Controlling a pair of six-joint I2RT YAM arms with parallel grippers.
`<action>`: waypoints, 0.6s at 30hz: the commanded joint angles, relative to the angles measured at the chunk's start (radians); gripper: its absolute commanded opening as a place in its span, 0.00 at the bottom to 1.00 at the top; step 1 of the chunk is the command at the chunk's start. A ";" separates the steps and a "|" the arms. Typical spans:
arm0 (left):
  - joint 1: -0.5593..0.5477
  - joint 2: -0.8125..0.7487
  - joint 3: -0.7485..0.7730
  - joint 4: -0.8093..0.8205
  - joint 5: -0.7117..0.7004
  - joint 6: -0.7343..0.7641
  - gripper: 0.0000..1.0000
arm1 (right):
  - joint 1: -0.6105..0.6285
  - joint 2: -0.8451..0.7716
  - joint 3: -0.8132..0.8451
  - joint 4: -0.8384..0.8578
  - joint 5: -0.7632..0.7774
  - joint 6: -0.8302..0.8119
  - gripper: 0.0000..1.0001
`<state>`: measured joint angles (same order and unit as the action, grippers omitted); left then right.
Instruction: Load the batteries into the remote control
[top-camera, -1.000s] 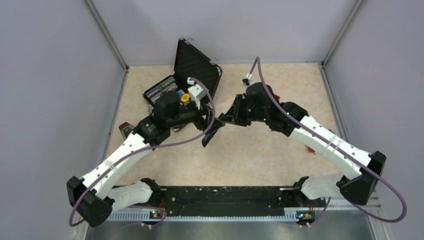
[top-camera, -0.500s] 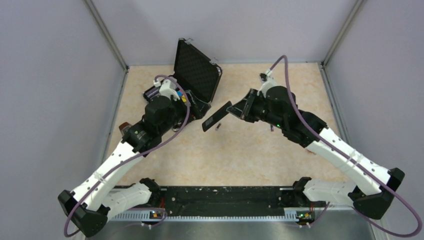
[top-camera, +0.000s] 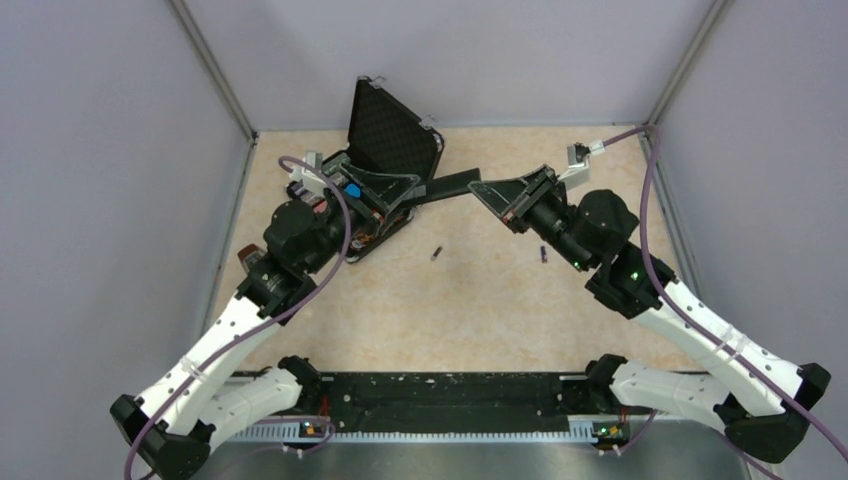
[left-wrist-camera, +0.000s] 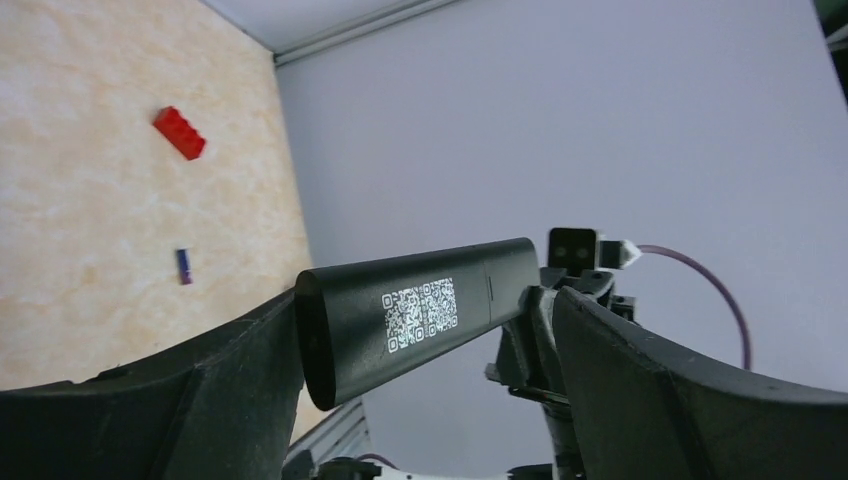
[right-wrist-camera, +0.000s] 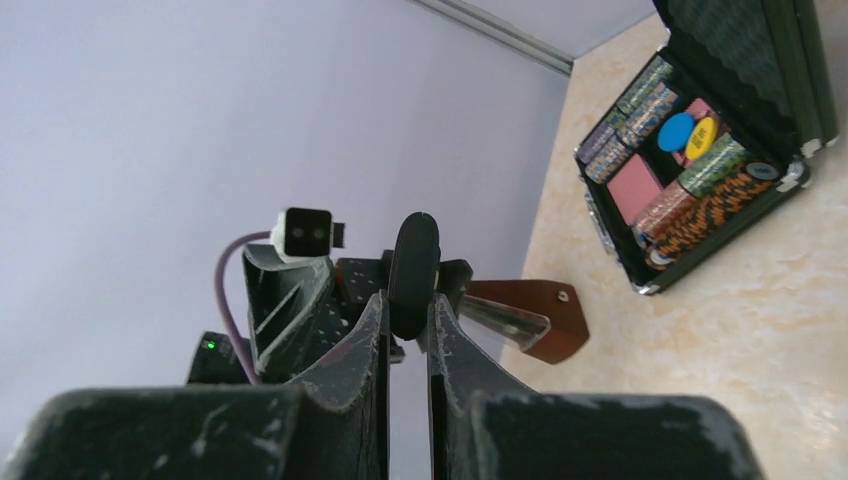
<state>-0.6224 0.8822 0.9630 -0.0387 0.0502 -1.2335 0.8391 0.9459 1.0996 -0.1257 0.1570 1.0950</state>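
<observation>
The remote control (top-camera: 452, 185) is a slim black bar held level in the air. My right gripper (top-camera: 492, 193) is shut on its right end; in the right wrist view (right-wrist-camera: 407, 310) the remote (right-wrist-camera: 413, 268) shows end-on between the fingers. My left gripper (top-camera: 405, 190) is open at the remote's free end. In the left wrist view (left-wrist-camera: 425, 335) the remote (left-wrist-camera: 420, 312), QR label showing, lies between the wide-apart jaws. Two batteries lie on the table, one in the middle (top-camera: 436, 253) and one further right (top-camera: 543, 253), which also shows in the left wrist view (left-wrist-camera: 184, 266).
An open black foam-lined case (top-camera: 392, 130) with poker chips (right-wrist-camera: 690, 165) stands at the back left, just behind the left gripper. A red brick (left-wrist-camera: 180, 133) lies on the table on the right. A brown piece (top-camera: 248, 258) sits by the left wall.
My right gripper has carried the remote up and back and swung it level. My left gripper moved off the remote to the case, then to the remote's free end. A battery lies on the table.
</observation>
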 joint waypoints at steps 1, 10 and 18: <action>-0.001 0.047 -0.036 0.305 0.111 -0.106 0.90 | -0.004 -0.012 -0.044 0.182 0.015 0.124 0.00; 0.000 0.087 -0.043 0.427 0.088 -0.097 0.68 | -0.003 -0.003 -0.102 0.277 -0.005 0.208 0.00; -0.001 0.086 -0.049 0.435 0.072 -0.031 0.39 | -0.002 -0.019 -0.152 0.279 -0.034 0.238 0.00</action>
<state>-0.6220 0.9825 0.9215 0.3000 0.1280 -1.3018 0.8368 0.9382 0.9680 0.1219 0.1509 1.3148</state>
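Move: The remote control, held by the right hand at its right end, has its middle about 4 cm to the left hand's right, roughly level with it in height and reach, with its free end at the open left fingers. A loose battery lies about 3 cm right of and 2 cm ahead of the left hand, some 40 cm below. The chip case is about 14 cm left and 15 cm farther out, far below. From the right hand, the remote's middle is about 6 cm left. The left hand slides about 2.5 cm right, towards the right hand and over the remote's free end, then rises some 3 cm while its wrist turns about 10 degrees and its wide-open fingers close by about half, coming in on both sides of that end. The right hand keeps its pinch on the other end and hardly shifts, rolling about 15 degrees so that its left side rises and the remote turns with it. ##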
